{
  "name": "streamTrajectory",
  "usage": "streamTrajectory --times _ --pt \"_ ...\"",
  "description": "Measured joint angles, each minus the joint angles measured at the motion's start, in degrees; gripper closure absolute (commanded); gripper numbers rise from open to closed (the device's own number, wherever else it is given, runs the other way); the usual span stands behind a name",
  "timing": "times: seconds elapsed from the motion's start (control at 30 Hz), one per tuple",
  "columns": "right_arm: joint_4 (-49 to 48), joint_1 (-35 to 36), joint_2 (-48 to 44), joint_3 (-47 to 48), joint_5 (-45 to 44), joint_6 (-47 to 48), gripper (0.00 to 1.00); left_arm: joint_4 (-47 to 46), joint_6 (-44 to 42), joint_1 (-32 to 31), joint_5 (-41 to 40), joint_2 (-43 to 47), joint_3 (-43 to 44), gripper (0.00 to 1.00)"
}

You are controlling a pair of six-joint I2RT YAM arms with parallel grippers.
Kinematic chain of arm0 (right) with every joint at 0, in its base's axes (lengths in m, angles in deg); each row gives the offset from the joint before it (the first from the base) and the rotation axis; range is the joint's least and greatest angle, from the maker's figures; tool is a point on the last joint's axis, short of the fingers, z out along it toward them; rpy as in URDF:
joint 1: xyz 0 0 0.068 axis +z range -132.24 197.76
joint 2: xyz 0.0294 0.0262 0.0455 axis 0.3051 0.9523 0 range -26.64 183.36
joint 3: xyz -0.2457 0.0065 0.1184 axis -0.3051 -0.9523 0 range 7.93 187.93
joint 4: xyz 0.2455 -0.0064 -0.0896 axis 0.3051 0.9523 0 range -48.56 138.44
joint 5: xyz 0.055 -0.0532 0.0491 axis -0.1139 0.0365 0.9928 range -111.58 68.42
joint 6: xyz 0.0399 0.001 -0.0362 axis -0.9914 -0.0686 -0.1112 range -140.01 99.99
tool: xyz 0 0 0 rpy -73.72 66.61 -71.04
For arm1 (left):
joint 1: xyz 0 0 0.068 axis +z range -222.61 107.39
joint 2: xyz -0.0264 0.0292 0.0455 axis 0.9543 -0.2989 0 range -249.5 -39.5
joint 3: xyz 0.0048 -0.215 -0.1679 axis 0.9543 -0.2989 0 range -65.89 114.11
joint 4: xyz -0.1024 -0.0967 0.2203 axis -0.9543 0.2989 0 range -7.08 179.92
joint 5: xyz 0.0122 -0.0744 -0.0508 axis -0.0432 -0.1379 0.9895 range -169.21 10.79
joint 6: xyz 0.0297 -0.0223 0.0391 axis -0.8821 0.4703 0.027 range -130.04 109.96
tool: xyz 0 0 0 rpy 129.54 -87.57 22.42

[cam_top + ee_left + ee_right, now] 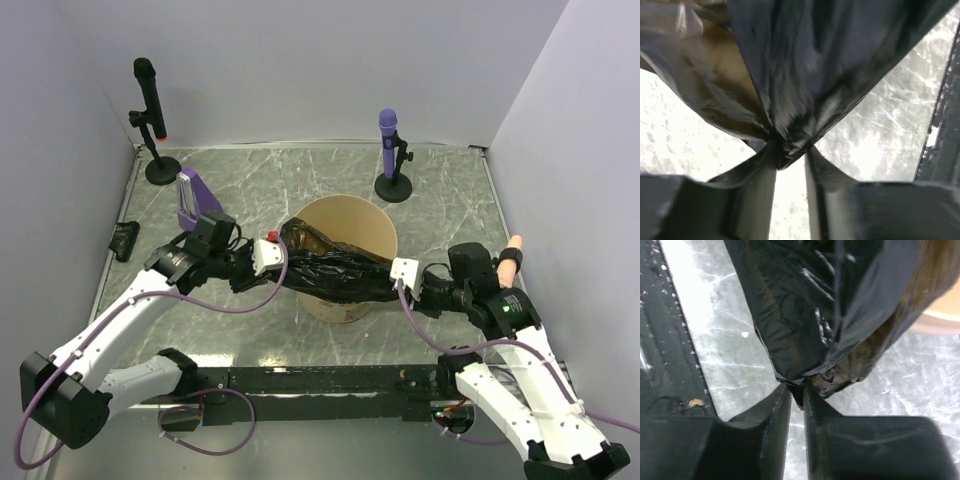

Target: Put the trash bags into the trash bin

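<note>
A glossy black trash bag is stretched across the near side of the tan trash bin, between my two grippers. My left gripper is at the bag's left end. In the left wrist view its jaws stand apart, and a bunched corner of the bag still lies between the tips. My right gripper is at the bag's right end. In the right wrist view its jaws are nearly together, pinching a fold of the bag, with the bin behind.
A black microphone on a stand is at the back left and a purple one at the back right. A purple-and-white object and a small black item lie left. A black rail runs along the near edge. Walls close three sides.
</note>
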Motion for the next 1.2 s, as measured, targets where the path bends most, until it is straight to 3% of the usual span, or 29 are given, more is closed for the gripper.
streamTrajectory --times 0.13,0.33,0.5,0.67,0.87,1.2 --pt "4.4 0.4 -0.5 3.4 -0.7 -3.6 0.56 5.3 -0.3 0.2 -0.2 3.2 1.3 0.41" --pt "10.9 0.5 0.8 19.9 -0.4 -10.1 0.57 16.4 -0.8 1.9 0.4 5.2 19.3 0.41" --pt "9.0 0.5 4.9 30.6 3.4 -15.9 0.56 13.9 -0.5 3.9 2.8 0.8 29.5 0.42" --pt "1.1 0.5 15.2 33.6 8.1 -21.8 0.56 11.8 -2.3 4.0 6.6 -10.1 31.3 0.43" --pt "-2.1 1.1 27.2 35.6 12.7 -22.3 0.52 12.8 -7.4 4.3 10.8 -21.8 36.9 0.42" --pt "-0.2 4.7 27.5 35.6 16.6 -20.3 0.49 16.0 -14.1 1.2 15.9 -23.7 40.9 0.45"
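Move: The trash bag is stretched between the two hands over the near part of the trash bin, its middle about 12 cm right of the left hand and level with it, and 12 cm left and 5 cm ahead of the right. The bin's middle is 6 cm ahead, 13 right and 12 down from the left hand, and 11 ahead and 11 left of the right. A purple metronome stands 20 cm ahead and 16 left of the left hand; the purple microphone is some 36 straight ahead of the right. The trash bag's two pinched ends come free as both grippers open and rise about 17 cm, drawing back slightly at first. The left hand then reaches forward and right over the bin's left side, sinking some 5 cm and turning clockwise about 20 degrees; the right goes forward and left over its right side, tilting, both settling with fingers open above the bag. ##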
